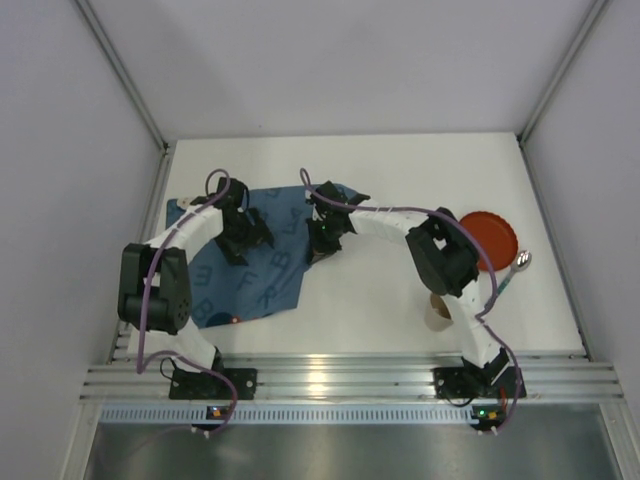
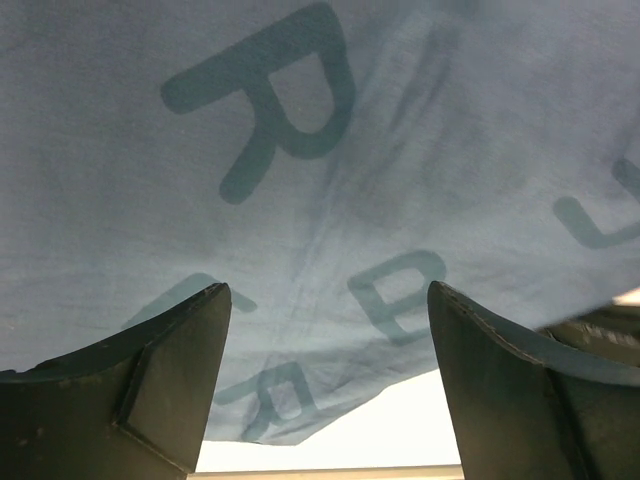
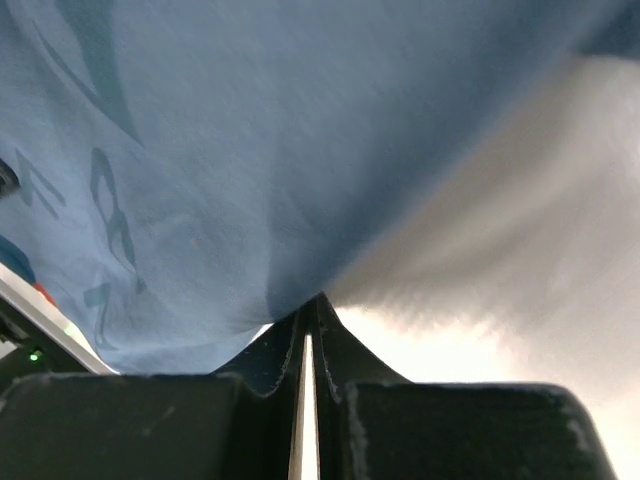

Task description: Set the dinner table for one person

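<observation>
A blue letter-printed placemat (image 1: pixel 270 275) lies rumpled on the left half of the white dinner table (image 1: pixel 400 190). My left gripper (image 1: pixel 240 245) hovers low over the cloth's middle, open. In the left wrist view its fingers (image 2: pixel 170 370) stand wide apart over the placemat (image 2: pixel 330 180), with nothing between them, and the cloth's edge meets bare table (image 2: pixel 400 430) just beyond. My right gripper (image 1: pixel 318 245) is at the cloth's right edge. In the right wrist view it (image 3: pixel 312 305) is shut, pinching the placemat (image 3: pixel 250 150), which rises in a tent from the tips.
A red plate (image 1: pixel 490 238) sits at the right, with a spoon (image 1: pixel 520 262) beside it. A brown cup (image 1: pixel 440 312) stands near the right arm's base. The ribbed aluminium rail (image 1: pixel 340 380) runs along the near edge. Walls enclose the table.
</observation>
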Motion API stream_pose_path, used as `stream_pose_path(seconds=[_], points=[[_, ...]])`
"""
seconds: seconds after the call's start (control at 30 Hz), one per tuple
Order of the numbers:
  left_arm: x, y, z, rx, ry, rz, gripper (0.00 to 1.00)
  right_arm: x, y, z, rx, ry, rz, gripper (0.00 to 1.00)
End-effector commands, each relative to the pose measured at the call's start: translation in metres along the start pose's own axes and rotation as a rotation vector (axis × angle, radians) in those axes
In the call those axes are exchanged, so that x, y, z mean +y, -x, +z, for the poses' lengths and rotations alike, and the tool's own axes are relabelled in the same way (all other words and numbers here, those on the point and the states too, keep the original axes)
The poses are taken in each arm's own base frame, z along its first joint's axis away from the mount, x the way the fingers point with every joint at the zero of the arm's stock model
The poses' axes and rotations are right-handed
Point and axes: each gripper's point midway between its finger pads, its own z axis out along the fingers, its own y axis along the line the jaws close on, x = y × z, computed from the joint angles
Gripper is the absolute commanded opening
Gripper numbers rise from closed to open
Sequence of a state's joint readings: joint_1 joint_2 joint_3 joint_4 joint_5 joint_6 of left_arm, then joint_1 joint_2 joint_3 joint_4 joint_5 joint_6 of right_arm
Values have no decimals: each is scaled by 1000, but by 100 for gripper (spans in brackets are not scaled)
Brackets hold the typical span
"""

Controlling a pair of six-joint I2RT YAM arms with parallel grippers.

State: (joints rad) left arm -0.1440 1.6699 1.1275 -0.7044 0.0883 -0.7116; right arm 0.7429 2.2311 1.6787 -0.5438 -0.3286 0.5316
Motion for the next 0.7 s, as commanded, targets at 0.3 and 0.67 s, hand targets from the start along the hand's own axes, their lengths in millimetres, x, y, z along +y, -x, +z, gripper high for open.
stream_pose_path(seconds=[0.3,0.67], points=[[40,4,42,-8,112,-17,82,-79,-32,-77,-10,-255,38,0],[39,15,48,-19,105,-22,81,-143,-88,-161,-4,-404,128,0]])
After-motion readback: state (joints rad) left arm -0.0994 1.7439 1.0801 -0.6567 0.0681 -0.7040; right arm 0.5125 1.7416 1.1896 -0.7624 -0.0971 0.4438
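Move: The right hand already holds the blue cloth's near right corner between shut fingers, just above the table; the bare spot it is headed for lies about 20 cm to its right and 4 cm back. Beyond that, the cup stands some 31 cm right and 12 cm back of this hand, the red plate about 44 cm right and 5 cm ahead. The left hand hovers open with the blue cloth's middle nearly straight beneath it, roughly 4 cm down. Sideways to the right, gathering speed, the right hand draws the pinched corner about 20 cm towards the cup and plate, slipping slightly back, swinging clockwise and lifting a little late on. Meanwhile the left hand sinks some 3.5 cm, drifting a little left, and its still-open fingertips come down on the cloth and hold there. ##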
